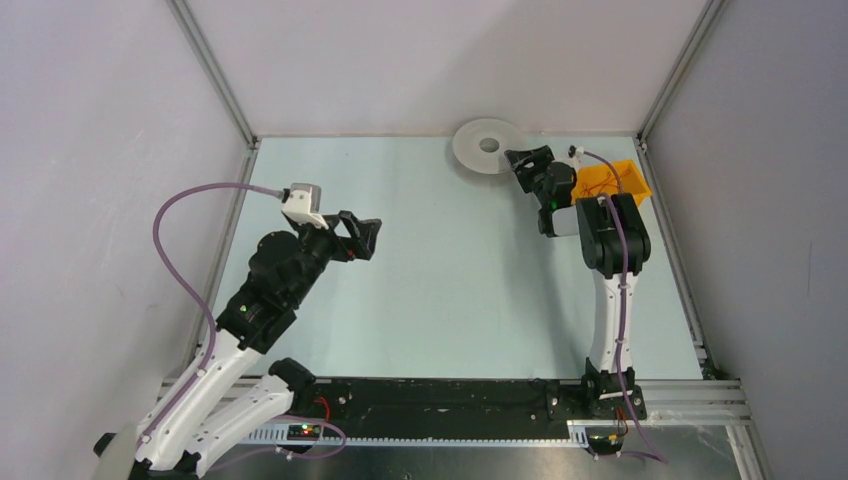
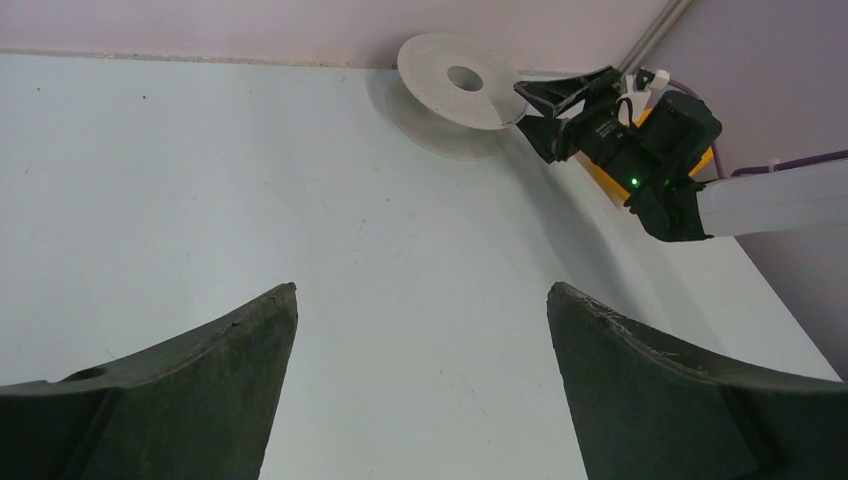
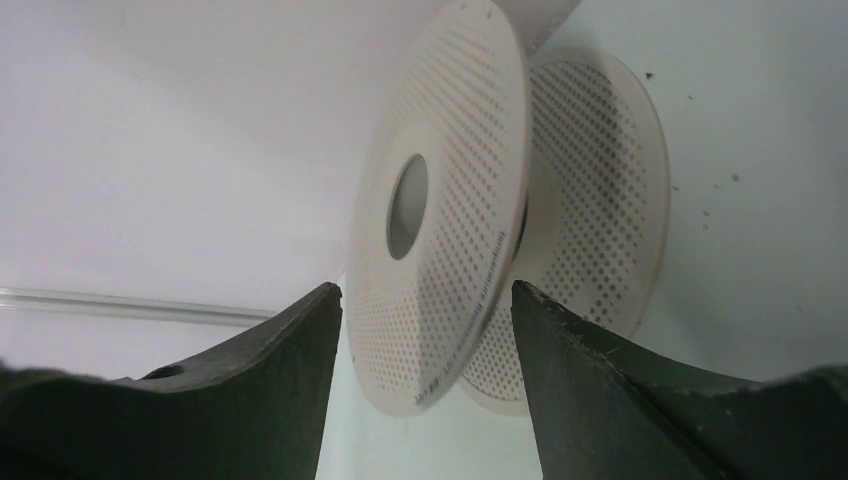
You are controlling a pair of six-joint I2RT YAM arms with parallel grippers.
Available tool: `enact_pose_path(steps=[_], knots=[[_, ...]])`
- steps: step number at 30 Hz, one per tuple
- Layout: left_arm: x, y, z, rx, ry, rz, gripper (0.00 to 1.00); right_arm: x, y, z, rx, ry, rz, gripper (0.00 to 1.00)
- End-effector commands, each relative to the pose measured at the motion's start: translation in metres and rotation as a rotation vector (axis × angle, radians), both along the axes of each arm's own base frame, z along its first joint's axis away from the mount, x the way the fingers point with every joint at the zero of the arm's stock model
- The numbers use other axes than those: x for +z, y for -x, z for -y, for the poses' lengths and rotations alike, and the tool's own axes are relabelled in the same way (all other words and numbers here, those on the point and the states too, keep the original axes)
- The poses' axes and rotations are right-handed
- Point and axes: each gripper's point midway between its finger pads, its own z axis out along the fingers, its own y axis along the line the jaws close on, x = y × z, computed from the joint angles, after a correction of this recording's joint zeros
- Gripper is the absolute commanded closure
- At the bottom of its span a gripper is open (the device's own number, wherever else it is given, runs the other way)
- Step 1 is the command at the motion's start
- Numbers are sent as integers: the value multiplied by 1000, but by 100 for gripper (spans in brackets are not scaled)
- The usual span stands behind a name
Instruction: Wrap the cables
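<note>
The pale grey perforated spool (image 1: 487,146) lies at the back of the table by the rear wall; it also shows in the left wrist view (image 2: 455,80). My right gripper (image 1: 520,162) is open at the spool's right edge. In the right wrist view its fingers straddle the rim of the spool's near flange (image 3: 450,250) with a gap on each side, and the gripper (image 3: 428,290) grips nothing. My left gripper (image 1: 372,238) is open and empty over the left middle of the table, its fingers wide apart (image 2: 422,290). The thin reddish-brown cable lies in the orange bin.
An orange bin (image 1: 625,178) stands at the back right corner, just behind the right arm's wrist; it also shows in the left wrist view (image 2: 606,182). Aluminium frame posts and grey walls close in the table on three sides. Lilac arm cables (image 1: 175,260) loop beside the left arm.
</note>
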Motion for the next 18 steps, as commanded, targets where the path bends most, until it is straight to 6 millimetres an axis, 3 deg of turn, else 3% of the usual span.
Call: enact_pose_path(steps=[1,5,11,18], knots=[[6,-3,1,-7,-5,33,2,23,-17,-5,9,-22,59,34],[2,-5,1,2,-10,21,2,17,-24,-11,36,-59,41,37],[-1,-6,2,1,-13,12,2,14,-24,-9,45,-66,30,55],[-1,-6,-1,12,-17,16,2,44,-17,-8,99,-35,111,93]])
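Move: The white spool's middle is about 5 cm ahead of the right hand, 5 cm to its left and 4 cm below; the near rim of its upper flange already sits between the open fingers. The yellow box is roughly 17 cm to that hand's right, level with it fore and aft and 5 cm lower. From the left hand the spool lies some 38 cm ahead, 19 cm right and 25 cm down. The right hand edges 2 cm forward, bobbing up then down, and pinches the spool's upper rim. ##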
